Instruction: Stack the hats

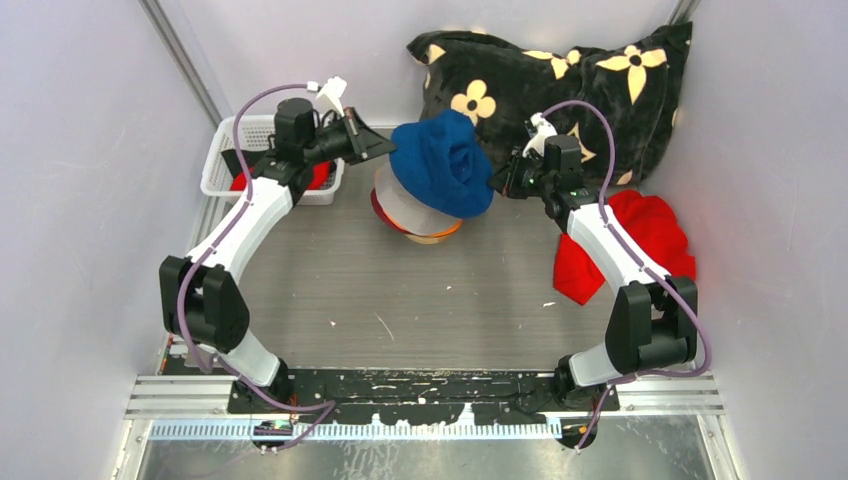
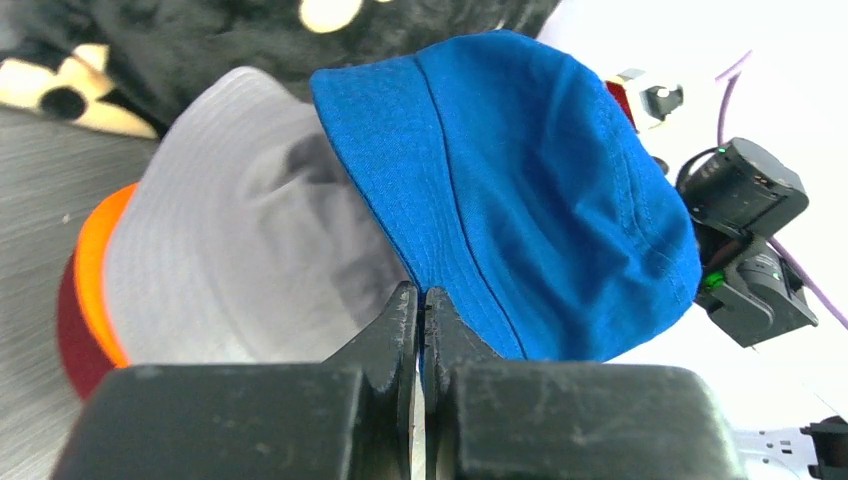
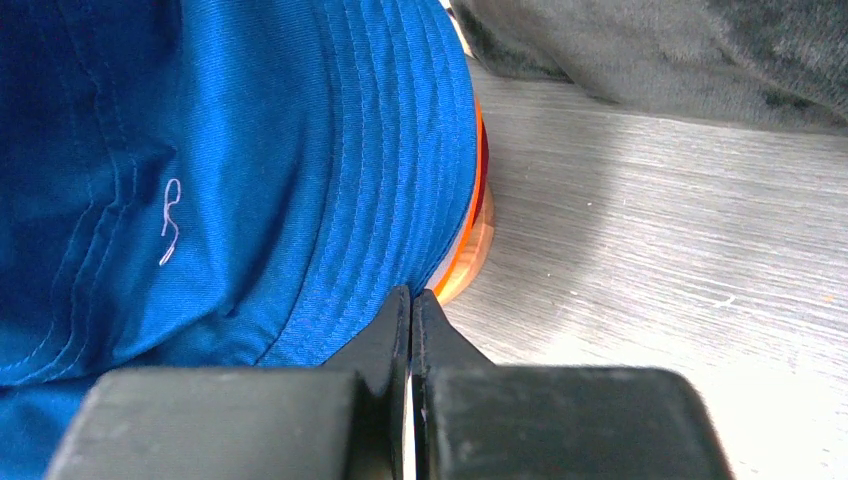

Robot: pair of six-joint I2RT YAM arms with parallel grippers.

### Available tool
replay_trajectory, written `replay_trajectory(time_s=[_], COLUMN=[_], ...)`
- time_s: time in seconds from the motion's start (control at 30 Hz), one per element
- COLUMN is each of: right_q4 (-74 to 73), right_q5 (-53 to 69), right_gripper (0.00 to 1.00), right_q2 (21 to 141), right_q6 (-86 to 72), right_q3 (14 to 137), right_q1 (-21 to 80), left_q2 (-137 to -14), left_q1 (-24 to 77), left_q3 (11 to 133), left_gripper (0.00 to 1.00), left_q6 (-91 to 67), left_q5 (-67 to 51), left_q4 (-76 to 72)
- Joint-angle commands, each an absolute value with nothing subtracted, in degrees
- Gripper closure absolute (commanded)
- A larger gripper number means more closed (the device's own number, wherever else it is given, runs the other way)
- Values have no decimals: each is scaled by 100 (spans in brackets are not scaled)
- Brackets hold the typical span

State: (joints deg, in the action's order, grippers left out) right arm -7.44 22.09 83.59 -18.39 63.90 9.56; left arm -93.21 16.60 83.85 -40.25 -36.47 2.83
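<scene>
A blue hat hangs tilted over a stack of hats, stretched between my two grippers. The stack has a pale grey hat on top, then an orange hat and a maroon hat. My left gripper is shut on the blue hat's left brim, its jaws pinched together beside the grey hat. My right gripper is shut on the blue brim at the right side, its tips just above the orange rim.
A white basket at the back left holds a red hat and something black. A black pillow with cream flowers leans against the back wall. A red cloth bundle lies under the right arm.
</scene>
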Motion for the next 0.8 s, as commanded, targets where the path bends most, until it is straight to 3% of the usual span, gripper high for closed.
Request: replay_trajectory(time_s=[0.0, 0.5, 0.77], right_q4=[-243, -65, 110], right_q5=[2155, 1795, 1823], right_gripper=[99, 99, 99], right_q2=[8235, 9016, 9360], right_q6=[-1969, -1978, -2065], right_q3=[6415, 6276, 6299], right_q1=[982, 988, 1047], left_q2=[-9080, -10114, -10204], left_q1=[1386, 1083, 1089], left_q3=[7904, 7380, 7223], left_gripper=[100, 100, 100], left_q6=[-4065, -4805, -4772], left_q5=[-3519, -3831, -3924], left_q4=[-203, -1424, -1281])
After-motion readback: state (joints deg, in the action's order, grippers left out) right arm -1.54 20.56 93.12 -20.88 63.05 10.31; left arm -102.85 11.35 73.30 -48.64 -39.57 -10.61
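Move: Both hands already hold the blue hat by opposite sides of its brim. From the left hand, the stack of hats it is being taken to lies about 5 cm right, 2 cm ahead and 15 cm below, and the white basket some 31 cm left and 12 cm ahead. From the right hand, the stack is about 14 cm left, 2 cm ahead and 3 cm below; the dark pillow is roughly 18 cm ahead and 13 cm right, the red hat 34 cm right and 5 cm back. Keeping the blue hat's brim pinched on both sides, the two hands lower it over the stack. The left drops about 11 cm, swinging a little left first, then forward, its fingers tipping further down; the right holds nearly level at first, then sinks some 6 cm and eases slightly forward. ##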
